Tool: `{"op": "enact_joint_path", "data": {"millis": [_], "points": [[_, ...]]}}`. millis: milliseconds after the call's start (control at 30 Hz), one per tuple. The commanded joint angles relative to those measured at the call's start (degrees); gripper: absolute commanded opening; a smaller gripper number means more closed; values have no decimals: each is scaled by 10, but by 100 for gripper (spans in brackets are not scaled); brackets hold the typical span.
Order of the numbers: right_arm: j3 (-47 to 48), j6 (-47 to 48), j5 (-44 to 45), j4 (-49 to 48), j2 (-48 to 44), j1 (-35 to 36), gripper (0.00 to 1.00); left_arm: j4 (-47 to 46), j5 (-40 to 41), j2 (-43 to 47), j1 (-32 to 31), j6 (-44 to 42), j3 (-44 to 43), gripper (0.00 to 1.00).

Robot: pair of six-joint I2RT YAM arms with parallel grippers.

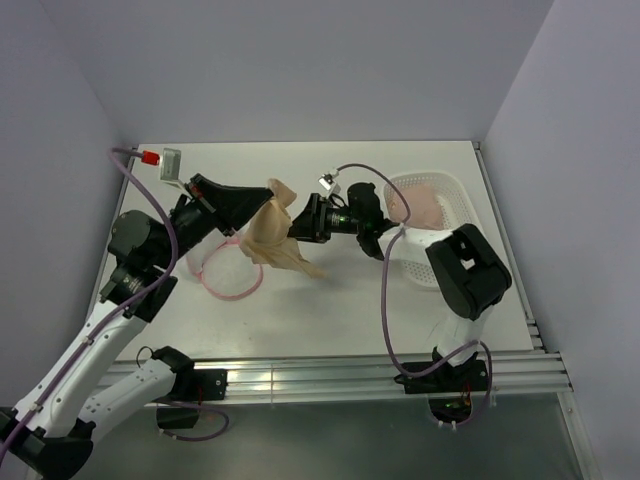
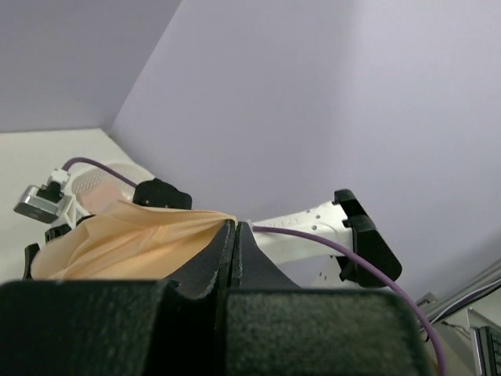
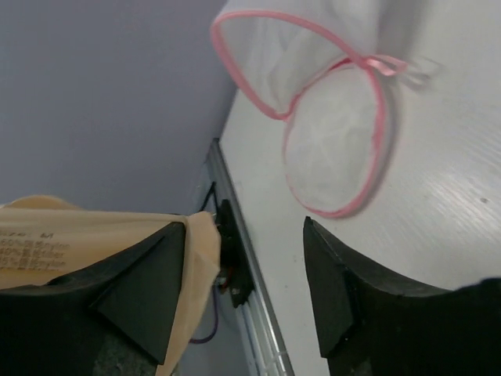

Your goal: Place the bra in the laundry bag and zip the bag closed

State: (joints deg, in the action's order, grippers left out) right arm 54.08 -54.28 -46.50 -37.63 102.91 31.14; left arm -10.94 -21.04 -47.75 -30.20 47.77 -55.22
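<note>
The peach-tan bra hangs in the air between my two grippers, above the table. My left gripper is shut on its upper edge; in the left wrist view the fabric runs into the closed jaws. My right gripper is open beside the bra; in the right wrist view the fabric drapes over the tip of one finger and hangs along its inner side, in the gap. The laundry bag, white mesh with a pink rim, lies open on the table under the bra and shows in the right wrist view.
A white perforated basket holding a paler pink garment stands at the right of the table. The right arm's purple cable loops down beside it. Metal rails run along the table's near edge.
</note>
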Motion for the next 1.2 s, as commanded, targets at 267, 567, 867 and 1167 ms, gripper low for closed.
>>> {"op": "enact_joint_path", "data": {"millis": [267, 567, 867, 1167], "points": [[-17, 29, 216, 217, -148, -3, 81, -238, 44, 59, 28, 81, 106, 0], [-56, -30, 280, 291, -249, -20, 89, -265, 86, 61, 32, 73, 128, 0], [-127, -142, 236, 210, -305, -35, 92, -312, 94, 28, 33, 80, 150, 0], [-88, -72, 284, 295, -271, -37, 93, -413, 84, -22, 33, 140, 234, 0]]}}
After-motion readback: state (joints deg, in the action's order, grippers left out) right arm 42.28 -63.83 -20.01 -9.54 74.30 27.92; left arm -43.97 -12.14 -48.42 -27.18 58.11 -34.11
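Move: My left hand holds the bra by one end, with the rest hanging below it, its middle about 13 cm down. From this hand the laundry bag lies some 12 cm ahead, 17 cm left and 43 cm below. From my right hand the bag is about 20 cm left, 3 cm ahead and 16 cm down, the bra's middle some 7 cm back, 3 cm left and 15 cm up, and the basket roughly 36 cm right, 12 cm ahead and 14 cm down. I draw my already opening right hand about 9 cm to the right, away from the bra, spreading its fingers nearly full while it swings some 30 degrees clockwise and tips down; its finger comes free of the cloth. My left hand keeps its pinch, carries the bra left, then forward and down towards the laundry bag, rolling its left side lower. ##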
